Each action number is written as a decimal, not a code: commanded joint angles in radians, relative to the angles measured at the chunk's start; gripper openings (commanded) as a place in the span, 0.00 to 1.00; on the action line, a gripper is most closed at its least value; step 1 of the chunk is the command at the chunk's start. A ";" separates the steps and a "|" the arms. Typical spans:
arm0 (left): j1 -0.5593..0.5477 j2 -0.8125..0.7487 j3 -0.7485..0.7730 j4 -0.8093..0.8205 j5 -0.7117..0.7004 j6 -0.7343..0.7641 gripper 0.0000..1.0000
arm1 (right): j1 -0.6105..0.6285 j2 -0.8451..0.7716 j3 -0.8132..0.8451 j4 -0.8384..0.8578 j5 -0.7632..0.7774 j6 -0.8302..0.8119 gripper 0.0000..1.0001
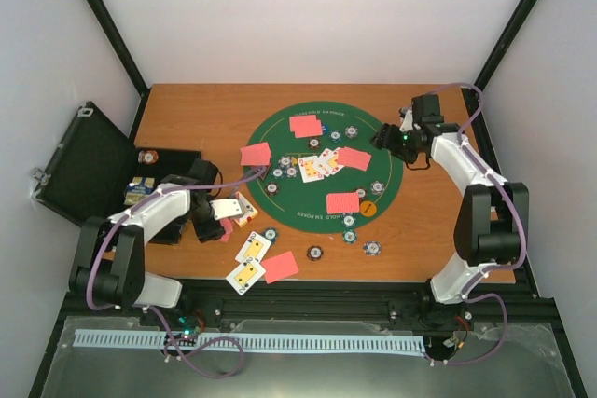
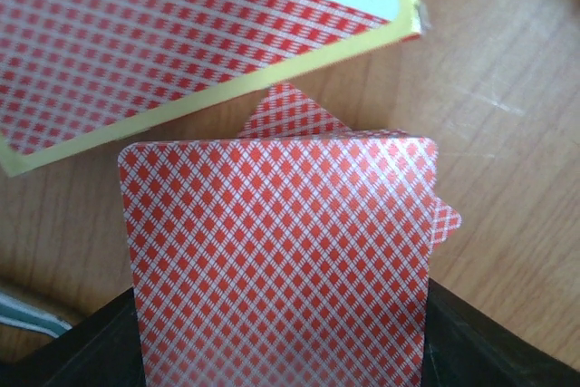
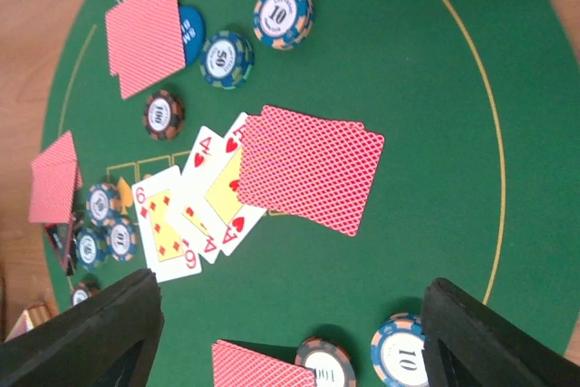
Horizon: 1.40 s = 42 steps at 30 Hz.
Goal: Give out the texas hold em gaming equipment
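Red-backed playing cards (image 2: pixel 281 260) fill the left wrist view, and my left gripper (image 1: pixel 222 212) is opening around this stack over the bare wood left of the green mat (image 1: pixel 280 207). My right gripper (image 1: pixel 385 138) hangs open above the mat's right side, its fingers (image 3: pixel 91 337) wide apart with nothing between them. Below it a red-backed pair (image 3: pixel 308 165) overlaps face-up cards (image 3: pixel 168 219). Striped poker chips (image 3: pixel 283 14) and a blue button disc (image 3: pixel 191 29) lie around face-down pairs (image 1: pixel 305 125). An orange disc (image 1: pixel 367 207) sits low on the mat.
A black hinged case (image 1: pixel 84 165) stands open at the far left. A yellow-edged card box (image 2: pixel 181 52) lies just beyond the stack. Off the mat at the front are face-up cards (image 1: pixel 250 249), a red-backed pair (image 1: pixel 281 267) and loose chips (image 1: pixel 372 248).
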 commanded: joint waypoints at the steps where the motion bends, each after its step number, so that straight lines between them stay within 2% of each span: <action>1: 0.004 0.006 0.003 -0.050 0.011 0.017 0.79 | -0.007 -0.078 -0.020 -0.018 0.034 0.006 0.80; 3: 0.004 -0.012 0.010 -0.073 0.019 0.015 0.97 | -0.007 -0.108 -0.029 -0.032 0.053 0.006 0.87; 4: 0.004 -0.023 0.020 -0.084 0.024 0.010 1.00 | -0.007 -0.125 -0.038 -0.040 0.068 0.005 0.90; 7: 0.004 -0.059 0.073 -0.128 0.059 -0.025 1.00 | -0.007 -0.170 -0.083 -0.053 0.113 0.005 1.00; 12: 0.004 -0.084 0.228 -0.237 0.162 -0.094 1.00 | -0.007 -0.249 -0.165 -0.036 0.216 0.007 1.00; 16: 0.004 -0.122 0.311 -0.249 0.263 -0.168 1.00 | -0.007 -0.391 -0.273 0.072 0.412 0.031 1.00; 20: 0.008 -0.209 0.256 0.020 0.310 -0.374 1.00 | -0.004 -0.646 -0.535 0.385 0.643 -0.023 1.00; 22: 0.012 -0.254 0.154 0.230 0.308 -0.474 1.00 | -0.004 -0.753 -0.712 0.574 0.743 -0.069 1.00; 24: 0.015 -0.264 0.067 0.430 0.309 -0.533 1.00 | -0.004 -0.795 -0.802 0.687 0.801 -0.112 1.00; 28: 0.050 -0.188 -0.034 0.733 0.297 -0.639 1.00 | -0.005 -0.707 -0.819 0.708 0.896 -0.103 1.00; 34: 0.100 -0.097 -0.190 1.214 0.209 -0.722 1.00 | -0.005 -0.537 -0.857 0.944 0.944 -0.193 1.00; 38: 0.119 -0.074 -0.209 1.241 0.211 -0.780 1.00 | -0.005 -0.427 -0.885 1.162 0.940 -0.292 1.00; 42: 0.139 -0.068 -0.322 1.414 0.185 -0.829 1.00 | -0.007 -0.334 -0.899 1.288 0.926 -0.303 1.00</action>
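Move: The left hand is low over the table with the red deck still between its fingers, its resting spot directly below. From that hand the open card box lies about 6 cm ahead and 6 to the right, and the teal chip some 14 right and 1 back. The red card pair just dealt lies about 8 cm left of the right hand, 1 ahead and 11 below; from that hand, the grey chip is 1 left, 7 back. The left fingers spread wide and let the deck go on the table, then that hand climbs about 13 cm while heading forward and right, and sinks a little as it goes on forward, tilting from straight down to mostly forward. Meanwhile the empty right hand, opening fully, withdraws right some 15 cm and back from the dealt pair, also levelling out. ##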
